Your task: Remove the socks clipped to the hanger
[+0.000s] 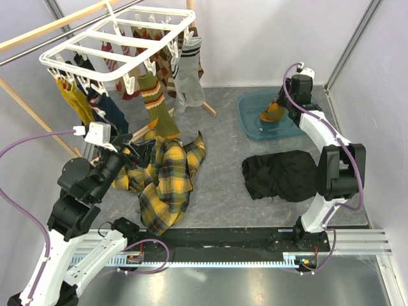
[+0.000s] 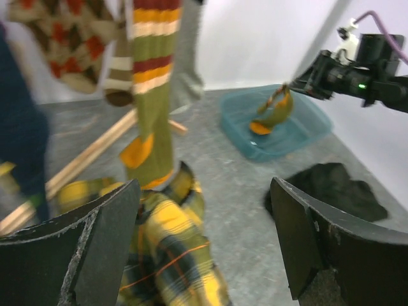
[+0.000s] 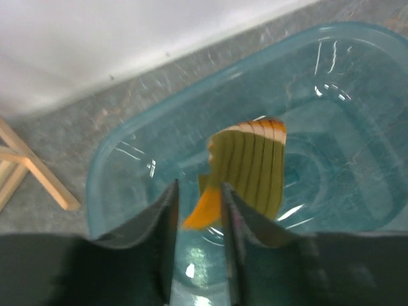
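Observation:
The white hanger [image 1: 115,38] hangs at the back left with several socks clipped under it: mustard [image 1: 75,99], navy [image 1: 109,109], olive-orange striped [image 1: 156,102] [image 2: 152,95] and grey [image 1: 189,80]. My left gripper [image 1: 134,153] [image 2: 204,248] is wide open and empty, high over the yellow plaid cloth and just short of the striped sock. My right gripper [image 1: 282,102] [image 3: 199,188] is over the teal bin, jaws a little apart. An olive sock with an orange toe [image 3: 252,162] [image 1: 273,113] is right below its fingertips, above the bin floor.
The teal plastic bin [image 1: 250,108] [image 3: 115,159] sits at the back right by the wall. A black garment [image 1: 280,173] lies in front of it. The yellow plaid cloth [image 1: 167,178] is heaped under the hanger. Wooden rack legs [image 1: 38,118] cross the floor at left.

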{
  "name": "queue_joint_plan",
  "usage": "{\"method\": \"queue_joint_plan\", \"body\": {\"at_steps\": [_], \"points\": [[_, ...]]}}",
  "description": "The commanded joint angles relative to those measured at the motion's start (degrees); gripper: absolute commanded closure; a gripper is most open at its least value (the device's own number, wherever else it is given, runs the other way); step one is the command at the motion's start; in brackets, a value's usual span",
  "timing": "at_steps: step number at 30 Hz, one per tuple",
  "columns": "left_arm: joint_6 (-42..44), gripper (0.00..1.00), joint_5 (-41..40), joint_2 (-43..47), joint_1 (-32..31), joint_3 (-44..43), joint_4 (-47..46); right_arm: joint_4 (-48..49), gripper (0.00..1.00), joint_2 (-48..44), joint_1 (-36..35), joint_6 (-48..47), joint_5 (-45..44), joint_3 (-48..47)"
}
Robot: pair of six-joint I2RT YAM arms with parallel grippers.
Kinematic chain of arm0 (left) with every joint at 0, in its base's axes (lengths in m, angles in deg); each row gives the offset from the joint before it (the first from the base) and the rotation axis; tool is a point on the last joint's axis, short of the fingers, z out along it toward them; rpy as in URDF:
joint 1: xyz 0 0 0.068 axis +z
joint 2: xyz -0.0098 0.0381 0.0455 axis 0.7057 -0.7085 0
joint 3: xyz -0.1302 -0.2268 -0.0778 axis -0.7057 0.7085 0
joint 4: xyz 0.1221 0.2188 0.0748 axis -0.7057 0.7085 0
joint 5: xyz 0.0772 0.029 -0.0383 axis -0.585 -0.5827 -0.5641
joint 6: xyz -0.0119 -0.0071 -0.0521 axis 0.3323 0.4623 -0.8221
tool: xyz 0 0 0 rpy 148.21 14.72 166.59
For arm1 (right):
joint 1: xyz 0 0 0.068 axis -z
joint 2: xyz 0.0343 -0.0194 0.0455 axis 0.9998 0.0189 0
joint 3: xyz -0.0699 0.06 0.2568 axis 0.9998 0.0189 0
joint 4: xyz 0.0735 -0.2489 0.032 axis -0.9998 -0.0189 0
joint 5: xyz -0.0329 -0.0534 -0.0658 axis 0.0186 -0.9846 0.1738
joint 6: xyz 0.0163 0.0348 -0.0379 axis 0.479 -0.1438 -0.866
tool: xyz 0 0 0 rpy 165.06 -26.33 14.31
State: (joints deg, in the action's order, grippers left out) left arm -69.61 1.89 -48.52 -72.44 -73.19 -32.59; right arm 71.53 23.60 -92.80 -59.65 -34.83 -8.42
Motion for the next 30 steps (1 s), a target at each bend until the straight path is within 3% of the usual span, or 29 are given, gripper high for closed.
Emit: {"method": "queue_joint_plan", "body": {"at_steps": [1,5,9,10,16,21,30], "points": [[4.4,0.11,-8.7,1.2,0.1,1.8,0.1,-5.2,0.55,0.9,-0.1,-0.9,2.7,-7.1],[4.9,0.12,-9.0,1.5,0.1,3.8,-1.0,-4.6,0.42,-4.1,-0.8,-0.5,9.7,-6.8],[5.4,0.12,-7.6,2.8,0.1,7.8,-4.1,1.4,0.41,-11.5,-7.0,-3.7,16.3,-2.6],[5.3,0.12,-6.9,3.2,0.1,8.9,-5.0,7.1,0.41,-13.2,-8.3,-3.5,19.8,-1.2],[4.2,0.12,-3.2,5.4,0.1,16.2,-10.5,21.1,0.4,-21.5,-21.9,-3.5,23.7,4.4],[4.9,0.13,-4.1,6.2,0.1,19.5,-10.6,26.1,0.39,-20.3,-31.6,-6.5,27.1,3.4],[4.4,0.13,-4.1,8.8,0.1,20.8,-10.8,21.3,0.37,-8.1,-40.6,-14.2,28.5,-8.1]]}}
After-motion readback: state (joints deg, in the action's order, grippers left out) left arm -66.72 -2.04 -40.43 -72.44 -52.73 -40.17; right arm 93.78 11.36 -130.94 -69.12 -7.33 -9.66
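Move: My right hand still has the striped olive sock at its opening fingertips, the tub's middle about 18 cm below and 3 cm ahead, 1 cm to its right. Its next goal, the matching olive sock on the hanger, is some 45 cm left, 16 cm back and 23 cm above. The grey sock hangs about 11 cm right of that one and 9 cm farther out. From my left hand the hanging olive sock is roughly 16 cm ahead, 4 cm right, 4 cm up. I spread my right fingers and let go of the sock over the tub, then swing that open hand about 35 cm left, 21 cm back and a similar way up towards the other olive sock, turning counter-clockwise some 65 degrees and tipping the fingers up, sinking slightly last. My left hand, open and empty, drops about 10 cm towards the plaid cloth. ##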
